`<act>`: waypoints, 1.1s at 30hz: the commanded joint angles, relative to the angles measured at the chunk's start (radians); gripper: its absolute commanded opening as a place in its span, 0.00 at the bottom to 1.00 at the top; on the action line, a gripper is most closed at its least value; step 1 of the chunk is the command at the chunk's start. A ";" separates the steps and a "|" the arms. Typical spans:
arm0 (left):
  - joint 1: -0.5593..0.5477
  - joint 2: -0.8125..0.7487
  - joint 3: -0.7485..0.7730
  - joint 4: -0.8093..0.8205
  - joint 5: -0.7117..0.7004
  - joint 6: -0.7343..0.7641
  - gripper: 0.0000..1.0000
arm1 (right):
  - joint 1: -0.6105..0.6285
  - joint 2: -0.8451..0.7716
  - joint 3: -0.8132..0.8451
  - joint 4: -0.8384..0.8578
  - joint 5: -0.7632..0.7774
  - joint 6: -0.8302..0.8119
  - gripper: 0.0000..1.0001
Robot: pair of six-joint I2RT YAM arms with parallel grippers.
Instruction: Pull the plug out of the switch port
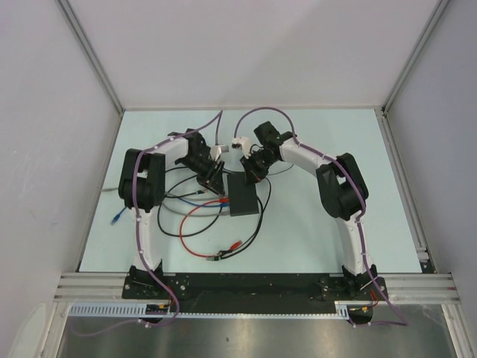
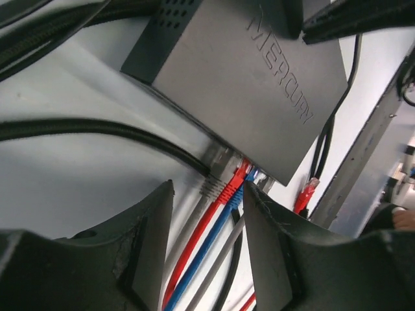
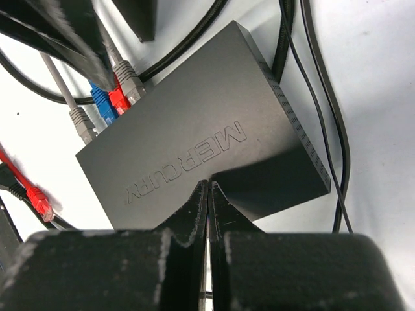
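Observation:
The switch point(image 1: 242, 198) is a flat black box marked MERCURY point(image 2: 259, 78) point(image 3: 194, 129) in the middle of the table. Grey, red and blue plugs sit side by side in its ports: a red plug point(image 2: 235, 183) point(image 3: 118, 97), a blue plug point(image 2: 245, 186) point(image 3: 102, 103) and two grey plugs point(image 2: 213, 186) point(image 3: 83, 123). My left gripper point(image 1: 212, 179) point(image 2: 209, 188) is open, its fingers straddling the red, blue and grey cables just behind the plugs without touching them. My right gripper point(image 1: 253, 173) point(image 3: 209, 183) is shut, tips resting on the switch's top face.
A loose red plug point(image 2: 306, 194) point(image 3: 40, 202) lies on the table beside the switch. Black cables point(image 3: 327, 97) loop around the box. A loose blue plug point(image 1: 116, 218) lies at the left, red and black leads point(image 1: 223, 250) near the front.

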 commanded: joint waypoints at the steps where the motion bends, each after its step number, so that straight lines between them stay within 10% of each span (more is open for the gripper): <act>1: -0.012 0.038 0.065 -0.006 0.070 -0.007 0.52 | 0.015 0.011 -0.017 0.002 0.031 -0.021 0.00; 33: -0.026 0.120 0.099 -0.086 0.146 0.017 0.30 | 0.018 0.020 -0.014 0.006 0.049 -0.020 0.00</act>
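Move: The farthest-out grey plug, still in the switch port, sits about 2 cm to the left hand's right, level with it fore and aft and about 1 cm below. The red plug is roughly 1 cm nearer the base than that plug and the blue one 3 cm nearer; the switch's middle lies about 7 cm right of the hand and 1 cm ahead. From the right hand, the grey plug is about 9 cm left, 3 cm back and 2 cm lower. The outer grey plug is what the left hand closes in on: the open fingers ease about 1.5 cm right and a little down towards the port row, with a brief swing of about 1 cm forward and back. The gap then narrows to just over half and stops, pinching the plug, rear finger working in on the red plug's side. The shut right fingers stay down on the switch's top. ##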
